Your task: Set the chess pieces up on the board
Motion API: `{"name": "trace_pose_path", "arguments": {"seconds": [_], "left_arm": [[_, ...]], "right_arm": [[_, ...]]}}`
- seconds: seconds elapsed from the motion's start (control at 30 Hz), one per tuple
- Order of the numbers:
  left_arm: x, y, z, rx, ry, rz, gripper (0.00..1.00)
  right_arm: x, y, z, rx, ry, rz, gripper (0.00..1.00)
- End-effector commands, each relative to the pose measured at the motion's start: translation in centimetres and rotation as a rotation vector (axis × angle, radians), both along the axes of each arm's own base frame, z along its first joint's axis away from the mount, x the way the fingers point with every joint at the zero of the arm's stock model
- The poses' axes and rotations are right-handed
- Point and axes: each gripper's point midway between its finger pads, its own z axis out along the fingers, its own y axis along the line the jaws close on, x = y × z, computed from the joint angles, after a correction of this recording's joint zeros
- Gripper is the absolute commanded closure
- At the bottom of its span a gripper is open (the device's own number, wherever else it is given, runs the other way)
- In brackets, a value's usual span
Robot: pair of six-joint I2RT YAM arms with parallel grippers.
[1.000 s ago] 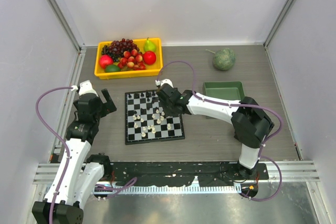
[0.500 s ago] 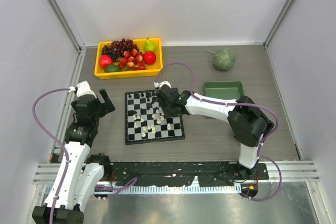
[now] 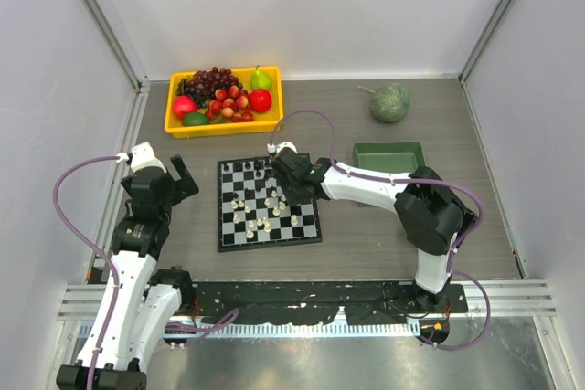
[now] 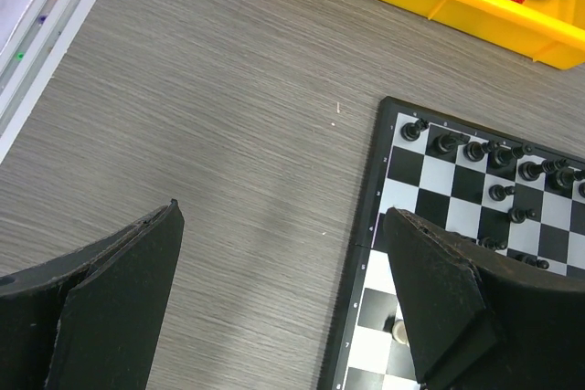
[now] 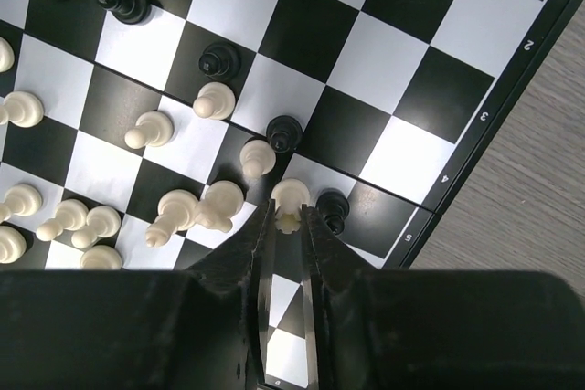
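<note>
The board lies in the middle of the table with black and cream-white chess pieces scattered over it. My right gripper is low over its right-centre. In the right wrist view its fingers are shut on the head of a white chess piece, which stands by a black pawn near the board's edge. More white pieces cluster to the left. My left gripper hangs open left of the board; in its wrist view bare table lies between the fingers. Black pieces line the board's far row.
A yellow tray of fruit stands behind the board at the left. A green tray sits right of the board under the right arm. A green netted fruit lies at the back right. White walls enclose the table.
The right gripper's jaws have narrowed onto the white piece and it has edged slightly left. The left arm has drifted a little left and to the front, still open.
</note>
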Motion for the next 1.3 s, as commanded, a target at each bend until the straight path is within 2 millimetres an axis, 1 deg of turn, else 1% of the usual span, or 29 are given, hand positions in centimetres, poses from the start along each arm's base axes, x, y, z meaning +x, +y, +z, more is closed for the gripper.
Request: {"name": "trace_pose_path", "arguments": {"seconds": [0.0, 0.03, 0.07, 0.1, 0.13, 0.17, 0.2, 0.23, 0.27, 0.3, 0.33, 0.37, 0.4, 0.43, 0.47, 0.5, 0.53, 0.57, 0.6, 0.63, 0.67, 0.7, 0.73, 0.8, 0.87, 0.9, 1.0, 1.1, 1.27], "left_arm": [[0.0, 0.4, 0.3, 0.007, -0.015, 0.017, 0.01], [0.0, 0.4, 0.2, 0.008, -0.014, 0.017, 0.01], [0.0, 0.4, 0.4, 0.007, -0.017, 0.017, 0.01], [0.0, 0.4, 0.4, 0.007, -0.017, 0.017, 0.01], [0.0, 0.4, 0.2, 0.008, -0.012, 0.017, 0.01], [0.0, 0.4, 0.3, 0.008, -0.014, 0.017, 0.01], [0.0, 0.4, 0.4, 0.007, -0.017, 0.016, 0.01], [0.0, 0.3, 0.2, 0.006, -0.012, 0.014, 0.01], [0.0, 0.3, 0.2, 0.006, -0.014, 0.014, 0.01], [0.0, 0.4, 0.2, 0.007, -0.014, 0.017, 0.01], [0.0, 0.4, 0.4, 0.007, -0.017, 0.016, 0.01], [0.0, 0.4, 0.2, 0.007, -0.014, 0.017, 0.01], [0.0, 0.4, 0.3, 0.007, -0.017, 0.017, 0.01], [0.0, 0.4, 0.3, 0.005, -0.016, 0.018, 0.01], [0.1, 0.4, 0.3, 0.005, -0.017, 0.016, 0.01], [0.1, 0.3, 0.3, 0.004, -0.017, 0.013, 0.01], [0.1, 0.3, 0.4, 0.004, -0.019, 0.015, 0.01], [0.1, 0.3, 0.3, 0.003, -0.016, 0.012, 0.01], [0.2, 0.3, 0.4, 0.004, -0.018, 0.013, 0.01], [0.2, 0.3, 0.4, 0.003, -0.017, 0.012, 0.01], [0.3, 0.3, 0.4, 0.001, -0.017, 0.013, 0.01], [0.3, 0.3, 0.3, 0.001, -0.016, 0.013, 0.01], [0.4, 0.2, 0.4, 0.0, -0.019, 0.01, 0.01], [0.5, 0.1, 0.3, -0.003, -0.018, 0.008, 0.01], [0.6, 0.0, 0.4, -0.009, -0.02, 0.005, 0.01], [0.6, 0.0, 0.3, -0.01, -0.017, 0.004, 0.01], [0.8, -0.2, 0.3, -0.022, -0.021, -0.003, 0.01], [0.9, -0.4, 0.3, -0.033, -0.023, -0.006, 0.01], [1.0, -0.5, 0.3, -0.036, -0.024, -0.009, 0.01]], "right_arm": [[1.1, 1.5, 1.5, 0.049, -0.037, 0.007, 0.81], [1.0, 1.4, 1.5, 0.048, -0.036, 0.007, 0.81], [1.0, 1.5, 1.5, 0.049, -0.035, 0.014, 0.86], [0.9, 1.5, 1.7, 0.053, -0.037, 0.014, 0.87], [1.0, 1.6, 2.1, 0.066, -0.041, 0.018, 0.87], [0.7, 1.7, 2.2, 0.071, -0.036, 0.029, 0.89], [0.7, 1.9, 2.8, 0.092, -0.044, 0.032, 0.91], [0.5, 1.9, 2.9, 0.097, -0.043, 0.036, 0.92], [0.5, 1.9, 3.9, 0.119, -0.058, 0.034, 0.92], [0.3, 1.7, 3.9, 0.119, -0.057, 0.033, 0.92], [0.3, 1.9, 5.2, 0.148, -0.081, 0.035, 0.92], [0.0, 1.5, 5.1, 0.148, -0.082, 0.033, 0.92], [-0.2, 1.7, 6.3, 0.18, -0.104, 0.036, 0.92], [-0.4, 1.2, 6.2, 0.176, -0.107, 0.029, 0.92], [-0.6, 1.2, 7.3, 0.204, -0.124, 0.023, 0.92], [-0.8, 0.6, 7.0, 0.192, -0.129, 0.011, 0.92], [-0.9, 0.3, 7.8, 0.207, -0.144, -0.002, 0.92], [-1.2, -0.4, 7.4, 0.194, -0.144, -0.012, 0.92], [-1.3, -0.8, 7.9, 0.2, -0.15, -0.025, 0.92], [-1.6, -1.5, 7.4, 0.192, -0.144, -0.038, 0.92], [-1.9, -1.8, 7.8, 0.202, -0.147, -0.043, 0.92], [-2.4, -2.3, 7.0, 0.197, -0.13, -0.049, 0.92], [-2.8, -2.6, 7.2, 0.207, -0.128, -0.051, 0.92], [-3.7, -3.2, 6.8, 0.22, -0.114, -0.058, 0.92], [-4.8, -3.9, 5.5, 0.212, -0.092, -0.06, 0.92], [-5.1, -3.8, 5.5, 0.223, -0.087, -0.062, 0.92], [-6.0, -4.3, 4.1, 0.198, -0.065, -0.059, 0.92], [-6.7, -4.2, 2.7, 0.17, -0.048, -0.054, 0.92], [-7.8, -3.9, 1.6, 0.147, -0.032, -0.038, 0.92]]}}
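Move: Standing between the right hand's nearly shut fingertips is a white chess piece; the board's near right corner square, where it will go, lies about 8 cm back, 5 cm to the right and 3 cm below. A black pawn stands some 2 cm to the right, level with the hand, and a lone tall white piece about 6 cm back and 1 cm right. From the left hand, that corner square is roughly 35 cm right, 5 cm back and 16 cm down. Keeping its pinch on the white piece, the right hand pauses, then lifts it about 7 cm while starting back and to the right. It carries on in an arc past the tall white piece and sinks some 5 cm towards the near right corner square, ending about 8 cm back and 5 cm right; the wrist tilts around 10 degrees on the way and partly returns. ##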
